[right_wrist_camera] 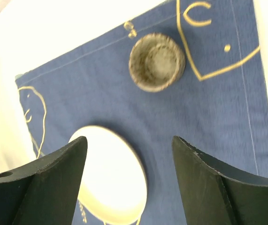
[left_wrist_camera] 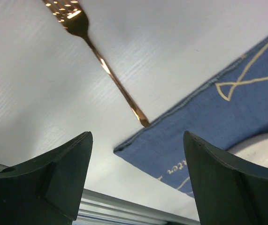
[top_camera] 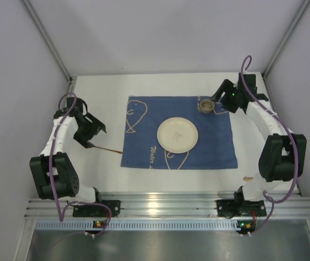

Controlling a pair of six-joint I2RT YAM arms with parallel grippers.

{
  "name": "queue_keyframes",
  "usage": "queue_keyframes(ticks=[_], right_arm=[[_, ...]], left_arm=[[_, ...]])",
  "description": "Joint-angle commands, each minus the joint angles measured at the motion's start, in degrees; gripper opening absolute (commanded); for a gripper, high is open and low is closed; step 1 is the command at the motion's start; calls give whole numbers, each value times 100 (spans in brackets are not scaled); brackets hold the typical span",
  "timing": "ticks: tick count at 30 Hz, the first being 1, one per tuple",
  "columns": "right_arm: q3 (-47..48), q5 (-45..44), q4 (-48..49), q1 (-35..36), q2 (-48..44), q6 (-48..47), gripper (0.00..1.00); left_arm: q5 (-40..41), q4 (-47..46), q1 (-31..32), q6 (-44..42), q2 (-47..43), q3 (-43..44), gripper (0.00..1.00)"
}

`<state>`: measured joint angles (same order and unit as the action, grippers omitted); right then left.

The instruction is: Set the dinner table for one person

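Observation:
The white dinner table (top_camera: 103,87) carries a blue placemat (top_camera: 144,117) with yellow line drawings. A cream plate (top_camera: 177,135) rests at the mat's middle, and a small brown cup (top_camera: 207,105) stands upright near the mat's far right corner. A copper fork (top_camera: 107,149) lies on the bare table left of the mat, its handle end touching the mat's edge. My left gripper (top_camera: 96,131) hovers open just above the fork (left_wrist_camera: 103,65), holding nothing. My right gripper (top_camera: 219,102) is open beside the cup (right_wrist_camera: 157,62), apart from it, with the plate (right_wrist_camera: 112,183) to its left.
Grey walls enclose the table on three sides. An aluminium rail (top_camera: 165,206) with both arm bases runs along the near edge. A small brownish thing (top_camera: 248,178) lies by the right arm's base. In the left wrist view the mat (left_wrist_camera: 218,117) fills the right side.

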<state>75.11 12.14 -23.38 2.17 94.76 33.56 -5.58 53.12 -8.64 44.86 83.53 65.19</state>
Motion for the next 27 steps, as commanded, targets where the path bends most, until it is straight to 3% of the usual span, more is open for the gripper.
queue_keyframes(ticks=[1, 14, 23, 27], right_arm=[[-514, 148, -132, 134, -607, 36, 73], [-1482, -63, -475, 196, -1680, -218, 73], [-1149, -19, -580, 187, -1373, -333, 72], [-1016, -10, -633, 178, -1267, -412, 72]], left_arm=[[839, -108, -41, -118, 23, -418, 82], [1121, -1032, -41, 216, 946, -867, 73], [1209, -1216, -32, 330, 1245, -841, 67], [1244, -1331, -32, 383, 1324, -894, 58]])
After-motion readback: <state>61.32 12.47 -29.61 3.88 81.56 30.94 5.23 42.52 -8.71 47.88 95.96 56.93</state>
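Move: The fork lies almost straight beneath the left hand, its middle roughly 1 cm back and 11 cm down. The plate is some 36 cm to that hand's right and 5 cm farther out, on the blue mat. From the right hand, the spoon lies about 30 cm back, 22 cm right and 15 cm down; the cup stands only 5 cm ahead, 4 cm left and 12 cm below, the plate 9 cm back and 19 cm left. Over the fork's head end, where the neck runs into the handle, the left hand sinks about 10 cm, easing some 3 cm left while its fingers tip nearer vertical by about 10 degrees and begin closing. Meanwhile the empty right hand draws back about 9 cm from the cup, ending slightly lower, then waits with its fingers open. ##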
